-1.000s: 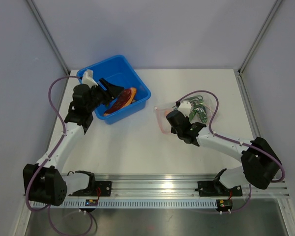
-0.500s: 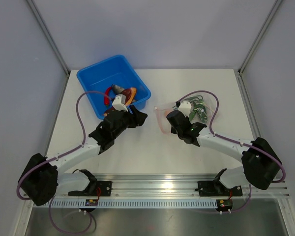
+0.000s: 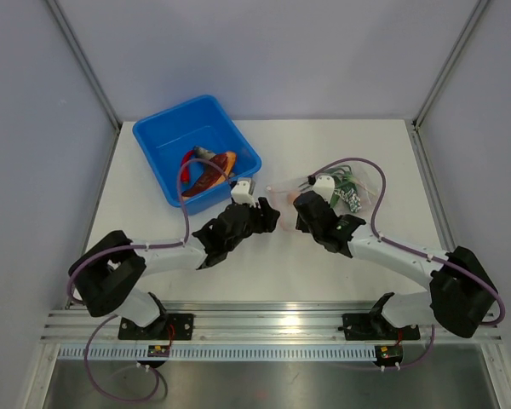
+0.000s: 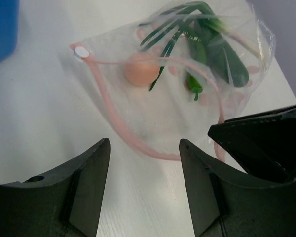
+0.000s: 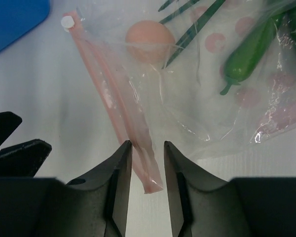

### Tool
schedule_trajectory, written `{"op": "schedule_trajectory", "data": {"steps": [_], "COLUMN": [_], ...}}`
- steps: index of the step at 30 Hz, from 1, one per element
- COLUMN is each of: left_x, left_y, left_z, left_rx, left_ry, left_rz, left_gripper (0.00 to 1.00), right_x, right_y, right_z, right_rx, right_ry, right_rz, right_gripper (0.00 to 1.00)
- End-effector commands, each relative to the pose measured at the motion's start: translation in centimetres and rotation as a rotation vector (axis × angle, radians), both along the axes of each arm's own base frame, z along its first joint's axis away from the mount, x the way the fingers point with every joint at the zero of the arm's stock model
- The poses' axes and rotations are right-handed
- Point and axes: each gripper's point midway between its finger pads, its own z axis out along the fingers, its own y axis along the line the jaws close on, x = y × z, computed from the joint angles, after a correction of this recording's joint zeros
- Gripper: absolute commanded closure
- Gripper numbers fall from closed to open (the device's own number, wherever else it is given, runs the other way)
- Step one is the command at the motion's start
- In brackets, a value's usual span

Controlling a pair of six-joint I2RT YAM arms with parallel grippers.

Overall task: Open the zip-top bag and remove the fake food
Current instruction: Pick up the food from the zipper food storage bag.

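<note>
The zip-top bag [image 4: 153, 113] lies flat on the white table, its pink zip strip [image 5: 116, 106] curving along the near edge. Fake food inside it: an orange ball [image 4: 140, 69], a green pepper [image 5: 246, 59] and green onions [image 4: 222, 54]. The strip's loose end [image 5: 149, 173] sits between the parted jaws of my right gripper [image 5: 147, 144], unclamped. My left gripper [image 4: 144, 142] is open just short of the strip, with bare table between its fingers. From above, both grippers [image 3: 272, 215] [image 3: 300, 203] meet at the bag's left edge [image 3: 278, 189].
A blue tub [image 3: 162, 136] stands at the back left holding a grey fish [image 3: 206, 153] and red-orange pieces [image 3: 215, 170]. The right gripper's black finger [image 4: 266, 143] crowds the left wrist view. Purple cables [image 3: 370, 183] loop over both arms.
The left arm swung from the blue tub across to the bag's left edge. The right gripper stayed at the strip and its jaws have parted.
</note>
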Motion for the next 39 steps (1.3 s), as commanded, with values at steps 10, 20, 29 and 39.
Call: {"op": "schedule_trajectory", "data": {"steps": [10,20,29,39], "left_x": [2.9,1.7,1.1,0.8], "left_y": [-4.4,0.6,1.6,2.9], "left_z": [0.9,1.1,0.5,-0.3], "left_rx": [-0.14,-0.257,-0.22,-0.236], "left_ry": [0.005,-0.015,0.006,0.034], "left_rz": [0.017,0.17,0.178,0.193], "left_gripper": [0.39,0.39,0.39,0.39], "right_x": [0.7,1.5,2.0,1.8], "right_y": [0.2,1.3,2.2,3.0], "right_z": [2.2,0.8,0.7,1.8], "right_rx": [0.038,-0.028,-0.087,-0.189], "right_ry": [-0.076,-0.055,-0.07,-0.133], "right_rz": [0.02,0.084,0.124,0.129], "right_gripper": [0.52,0.44,0.43,0.35]}}
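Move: The peach-coloured egg, inside the bag, lies about 8 cm ahead of my left hand, 6 cm to its right and 4 cm lower; the middle of the bag's pink mouth is nearer, some 3 cm ahead and 3 cm right. The near corner of that mouth sits right by my right fingertips, about 1 cm back, 1 cm left and 2 cm below; from that hand the green pepper is 7 cm ahead and 7 cm right. I open my right fingers from about a third to nearly two thirds around the freed mouth corner, bobbing up, down and up again before easing some 2.5 cm left, turning about 10 degrees counter-clockwise. My left hand, fingers staying open, dips forward-right towards the mouth, then swings back about 5 cm to the left and ends 2.5 cm lower, also turned a little counter-clockwise. ##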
